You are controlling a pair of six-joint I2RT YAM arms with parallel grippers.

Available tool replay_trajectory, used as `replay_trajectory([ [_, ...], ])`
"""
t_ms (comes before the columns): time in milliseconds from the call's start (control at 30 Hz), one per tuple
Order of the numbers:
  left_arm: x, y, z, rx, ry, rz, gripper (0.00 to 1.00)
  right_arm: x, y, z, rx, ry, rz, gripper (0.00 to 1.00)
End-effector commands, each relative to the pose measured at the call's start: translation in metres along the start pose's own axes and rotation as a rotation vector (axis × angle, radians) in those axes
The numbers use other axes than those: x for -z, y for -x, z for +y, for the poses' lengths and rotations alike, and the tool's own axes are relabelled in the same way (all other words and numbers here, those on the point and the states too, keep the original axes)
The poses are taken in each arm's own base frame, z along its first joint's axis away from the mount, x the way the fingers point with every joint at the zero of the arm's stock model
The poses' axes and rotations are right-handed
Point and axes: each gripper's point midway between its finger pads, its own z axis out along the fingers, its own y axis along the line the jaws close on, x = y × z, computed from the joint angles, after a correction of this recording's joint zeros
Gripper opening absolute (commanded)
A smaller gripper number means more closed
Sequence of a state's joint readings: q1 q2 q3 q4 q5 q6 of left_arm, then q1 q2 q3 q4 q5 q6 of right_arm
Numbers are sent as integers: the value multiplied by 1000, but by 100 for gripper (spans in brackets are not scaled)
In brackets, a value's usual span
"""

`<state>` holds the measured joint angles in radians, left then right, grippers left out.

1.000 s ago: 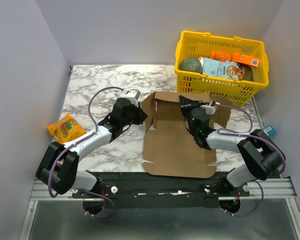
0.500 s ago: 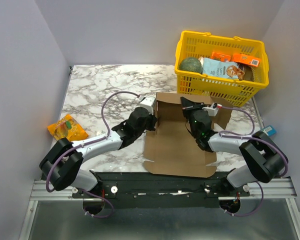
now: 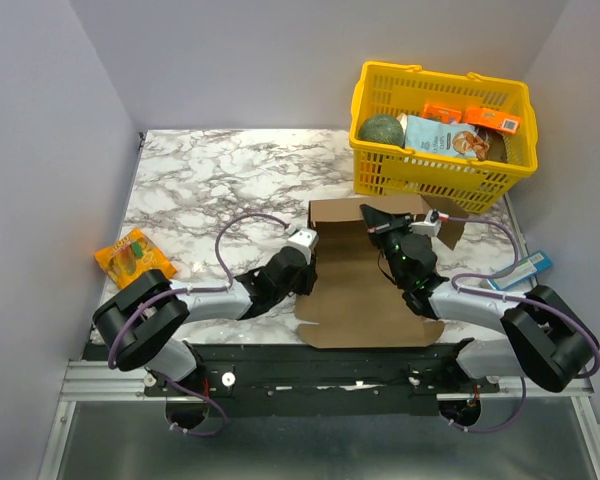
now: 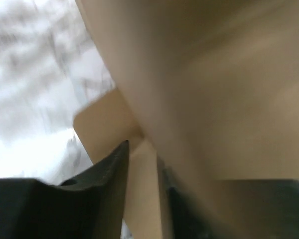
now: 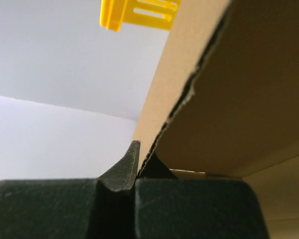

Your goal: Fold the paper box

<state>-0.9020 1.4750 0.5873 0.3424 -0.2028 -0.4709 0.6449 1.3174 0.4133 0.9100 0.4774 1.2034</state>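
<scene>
The paper box is a brown cardboard sheet lying at the table's near middle, its back panel raised. My left gripper sits at the sheet's left edge. In the left wrist view its jaws stand apart, open, with a cardboard flap between the fingers. My right gripper is at the back panel. In the right wrist view it is shut on the panel's torn corrugated edge.
A yellow plastic basket with groceries stands at the back right, just behind the box. An orange snack packet lies at the left edge of the marble table. A small blue item lies at the right edge.
My left arm has swung right and nearer along the box's left side, the left flap no longer lies spread out, and its jaws have parted. The right gripper stayed shut on the back panel.
</scene>
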Motion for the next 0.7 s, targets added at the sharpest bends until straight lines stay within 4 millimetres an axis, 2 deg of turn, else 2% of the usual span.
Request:
replay_trajectory([
  [0, 16, -52, 8, -40, -28, 155, 55, 21, -28, -65, 190, -171, 141, 1],
  [167, 39, -38, -1, -49, -109, 79, 79, 24, -28, -71, 198, -185, 140, 1],
  [367, 81, -12, -9, -85, -223, -62, 88, 25, -27, -74, 210, -191, 141, 1],
  [467, 94, 0, 7, -73, -176, -153, 89, 25, -26, -73, 220, -187, 140, 1],
  [533, 96, 8, 28, -44, -96, -206, 89, 26, -25, -73, 221, -186, 138, 1],
  [600, 95, 14, 43, -38, -34, -224, 86, 26, -25, -71, 221, -183, 139, 1],
  [667, 89, 17, 48, -47, -11, -218, 84, 27, -25, -72, 223, -183, 142, 1],
])
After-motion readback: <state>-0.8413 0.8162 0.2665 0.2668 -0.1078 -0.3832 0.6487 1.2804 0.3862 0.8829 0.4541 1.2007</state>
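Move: The left hand, its fingers a third open, has the box's standing corner tab right against it, the tab's middle about 5 cm ahead and 3 cm above. The side flap lies on the table about 5 cm back, 1 cm left and 5 cm down. The base panel's middle is some 14 cm right, 5 cm back and 5 cm down. For the right hand, the pinched top flap's middle is roughly 1 cm ahead, and the corner tab some 12 cm left, 5 cm back and 10 cm below. The left fingers come free of the standing corner tab and spread almost fully as the hand draws back about 6 cm and leftward, dipping slightly. Then it climbs some 7 cm, edging farther left and finally forward a little, with the fingers tipping up about 10 degrees. The right hand keeps its pinch on the top flap's edge, nearly still. ##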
